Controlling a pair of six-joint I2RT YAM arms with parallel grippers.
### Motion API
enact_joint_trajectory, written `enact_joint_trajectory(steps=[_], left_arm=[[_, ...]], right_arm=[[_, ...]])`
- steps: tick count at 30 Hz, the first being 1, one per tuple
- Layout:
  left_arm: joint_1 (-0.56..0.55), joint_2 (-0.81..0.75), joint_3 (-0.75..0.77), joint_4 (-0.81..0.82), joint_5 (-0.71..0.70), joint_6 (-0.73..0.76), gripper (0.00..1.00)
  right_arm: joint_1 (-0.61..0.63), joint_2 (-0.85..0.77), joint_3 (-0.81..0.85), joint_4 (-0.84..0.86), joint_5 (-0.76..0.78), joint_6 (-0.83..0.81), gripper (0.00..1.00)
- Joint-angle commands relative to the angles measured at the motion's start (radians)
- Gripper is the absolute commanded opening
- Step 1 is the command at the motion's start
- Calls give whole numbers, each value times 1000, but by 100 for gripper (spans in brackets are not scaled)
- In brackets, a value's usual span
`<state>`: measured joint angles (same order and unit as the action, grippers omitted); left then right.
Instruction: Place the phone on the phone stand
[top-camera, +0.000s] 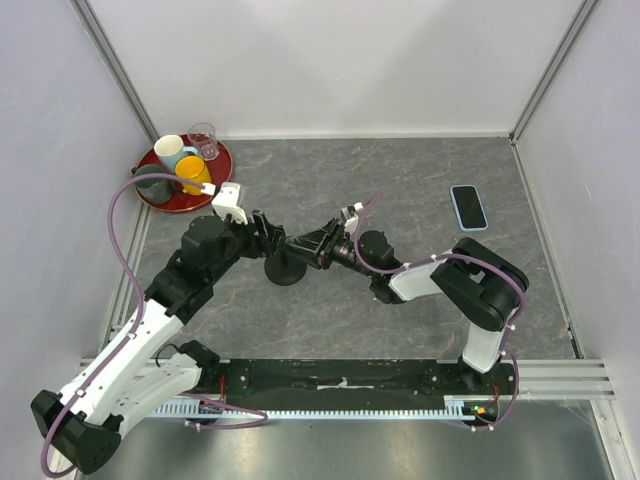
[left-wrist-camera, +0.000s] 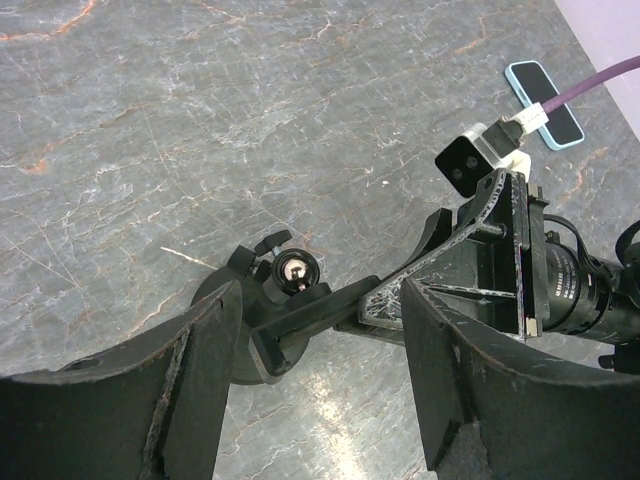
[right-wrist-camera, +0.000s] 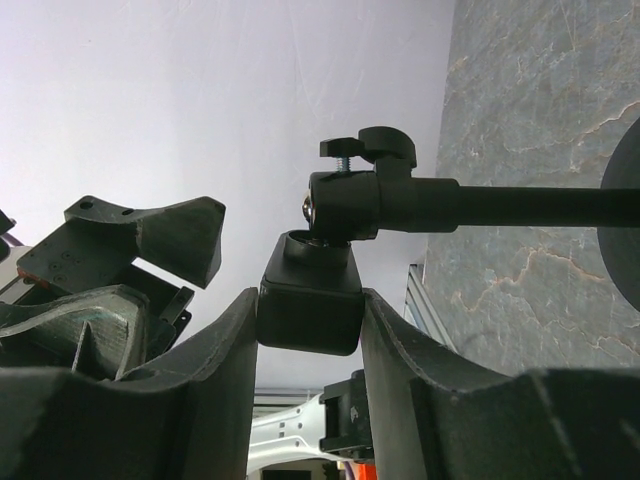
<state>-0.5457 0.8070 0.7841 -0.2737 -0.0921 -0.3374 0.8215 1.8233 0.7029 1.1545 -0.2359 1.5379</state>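
The phone (top-camera: 467, 207), black screen up with a light blue edge, lies flat on the table at the far right, apart from both arms; the left wrist view shows the phone (left-wrist-camera: 543, 103) at its top right. The black phone stand (top-camera: 286, 270) rests on its round base mid-table. My right gripper (top-camera: 303, 247) is shut on the stand's square cradle block (right-wrist-camera: 308, 310), with its fingers (right-wrist-camera: 400, 350) pressed on both sides. My left gripper (top-camera: 266, 237) hangs open just left of the stand. The cradle arm (left-wrist-camera: 300, 325) lies beyond its spread fingers (left-wrist-camera: 190, 380).
A red round tray (top-camera: 215, 187) sits at the back left with a light blue mug (top-camera: 170, 152), a yellow cup (top-camera: 192, 172) and a glass (top-camera: 203, 140) on it. Pale walls close in three sides. A metal rail (top-camera: 340, 385) runs along the near edge.
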Motion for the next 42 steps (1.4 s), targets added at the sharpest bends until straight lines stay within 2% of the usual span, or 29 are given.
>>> enact_joint_trajectory(steps=[1, 4, 6, 13, 18, 22, 26, 29, 35, 42], left_arm=[[0, 0, 0, 42, 18, 38, 71], [0, -2, 0, 41, 18, 40, 71], [0, -2, 1, 41, 18, 41, 71], [0, -5, 3, 36, 20, 47, 70], [0, -8, 3, 36, 19, 51, 71], [0, -9, 4, 39, 25, 51, 71], [0, -9, 4, 37, 32, 47, 71], [0, -11, 4, 41, 37, 44, 71], [1, -17, -2, 48, 48, 40, 70], [3, -11, -2, 53, 60, 34, 70]], right_arm=[[-38, -36, 44, -168, 21, -85, 0], [-79, -59, 105, -286, 11, -166, 0], [-102, -35, 165, -353, -69, -208, 0], [-157, 77, 354, -390, -310, -225, 0], [-159, 71, 363, -466, -281, -236, 0], [-160, 65, 308, -423, -240, -173, 2], [-159, 24, 230, -377, -111, -92, 0], [-157, 5, 178, -314, -69, -10, 0], [-131, 17, 173, -312, -19, 28, 0], [-104, 100, 237, -369, 0, -2, 0]])
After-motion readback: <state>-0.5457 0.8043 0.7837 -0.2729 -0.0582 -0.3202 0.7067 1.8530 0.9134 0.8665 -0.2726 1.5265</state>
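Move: The right hand already grips the phone stand by its head, with the post just beyond its fingertips. The clear table patch the stand is taken over lies about 9 cm ahead, 2 cm left and 17 cm below. The left gripper hovers 4 cm left and 7 cm above; the phone lies some 18 cm ahead and 48 cm right, the red tray 27 cm ahead and 35 cm left. From the left hand that patch is 9 cm ahead, 1 cm right, 23 cm below. Keeping its pinch on the stand's head, the right hand carries the stand quickly forward by about 7 cm at nearly the same height, out from below the left hand's open fingers, while its left-pointing fingertips dip about 10 degrees. It then stays that far out, edging a centimetre or two to the right and partly back, as the wrist swings some 10 degrees clockwise and the dip half undoes itself. ##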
